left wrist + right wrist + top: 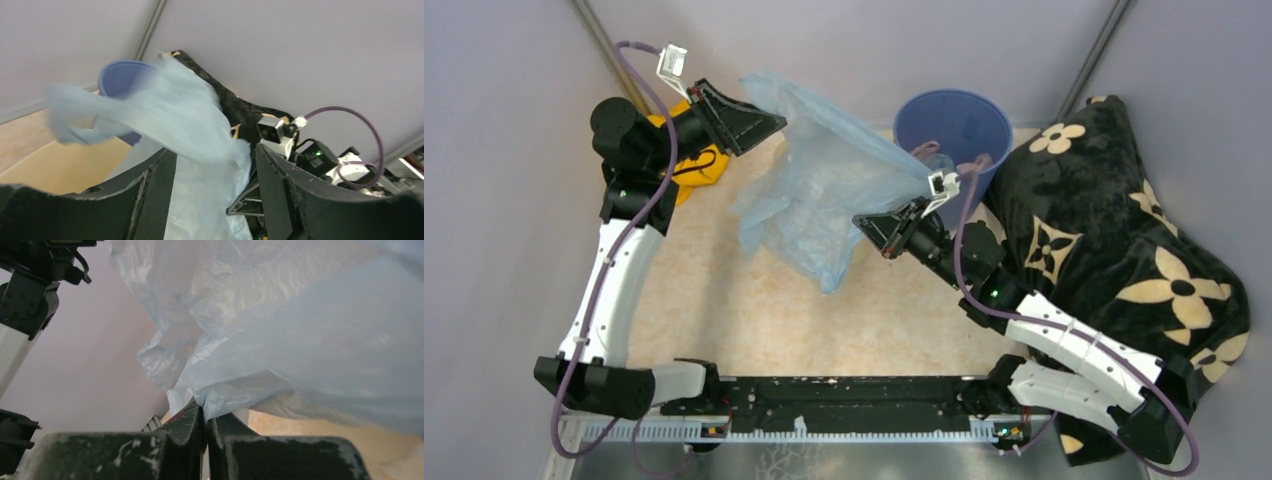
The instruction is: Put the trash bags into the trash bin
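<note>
The pale-blue translucent trash bag hangs stretched between my two grippers above the beige table top. My left gripper is at the bag's upper left corner. In the left wrist view its fingers stand wide apart and the bag runs loosely between them. My right gripper is shut on the bag's right part. In the right wrist view the gripper pinches a fold of the bag. The blue trash bin is in view.
The round blue trash bin stands at the back right, just behind the right gripper, and shows in the left wrist view. A black flowered blanket fills the right side. A yellow cloth lies behind the left arm.
</note>
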You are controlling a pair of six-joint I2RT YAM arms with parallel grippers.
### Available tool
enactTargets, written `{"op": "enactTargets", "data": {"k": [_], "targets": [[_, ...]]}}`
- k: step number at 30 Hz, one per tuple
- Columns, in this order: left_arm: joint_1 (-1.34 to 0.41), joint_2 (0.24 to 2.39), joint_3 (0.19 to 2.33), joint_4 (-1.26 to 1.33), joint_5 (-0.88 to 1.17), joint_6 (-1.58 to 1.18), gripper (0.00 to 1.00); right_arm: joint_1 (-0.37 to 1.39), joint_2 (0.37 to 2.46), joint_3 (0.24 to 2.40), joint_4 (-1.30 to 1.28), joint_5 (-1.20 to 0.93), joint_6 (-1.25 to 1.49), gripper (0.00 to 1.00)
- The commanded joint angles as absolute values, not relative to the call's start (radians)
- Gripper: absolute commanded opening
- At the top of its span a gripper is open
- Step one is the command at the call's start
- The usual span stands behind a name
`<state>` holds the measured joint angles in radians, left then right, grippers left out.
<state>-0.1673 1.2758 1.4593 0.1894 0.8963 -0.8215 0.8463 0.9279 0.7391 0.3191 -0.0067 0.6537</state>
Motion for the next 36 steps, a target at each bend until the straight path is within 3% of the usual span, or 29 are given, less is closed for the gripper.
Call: {"op": "enactTargets", "data": {"k": [1, 10, 26, 32, 36], "targets": [[-0.164, 1.226, 1.514, -0.074, 0.79, -0.56, 0.67, 0.834, 0.923, 0.813, 0.251, 0.021, 0.608, 0.0], [-0.163, 1.186, 1.471, -0.16, 0.738, -0.45, 0.69, 0.831, 0.925, 0.839, 0.191, -0.026, 0.585, 0.0], [-0.164, 1.122, 1.359, -0.287, 0.926, -0.35, 0.69, 0.803, 0.97, 0.857, 0.163, -0.076, 0.572, 0.0], [-0.167, 1.149, 1.389, -0.402, 0.9, -0.26, 0.68, 0.795, 0.996, 0.876, 0.148, -0.097, 0.57, 0.0], [-0.205, 1.188, 1.439, -0.512, 0.777, -0.171, 0.68, 0.789, 1.012, 0.899, 0.124, -0.108, 0.564, 0.0]]}}
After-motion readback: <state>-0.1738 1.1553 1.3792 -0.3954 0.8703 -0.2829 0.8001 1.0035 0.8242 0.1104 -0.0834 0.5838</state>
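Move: The blue bag's middle lies roughly 5 cm back, 5 cm to the right and 12 cm below the left hand, whose fingers are already open. From the right hand, which pinches a corner of the blue bag, the cream bin is about 18 cm ahead, 6 cm left and 21 cm down. Counted again from that hand, the blue bag's middle is about 3 cm ahead, 5 cm left and 4 cm higher; the blue bin sits 21 cm ahead, 18 cm right and 20 cm down. Downward by about 10 cm, the free left hand sinks beside the blue bag with its fingers still open, at first easing slightly left, then a little back, while it tips its fingertips down some 20 degrees. The right hand rises briefly, then sinks too, to end about 4 cm lower, fingers dipping some 10 degrees, and keeps its pinch on the bag. ##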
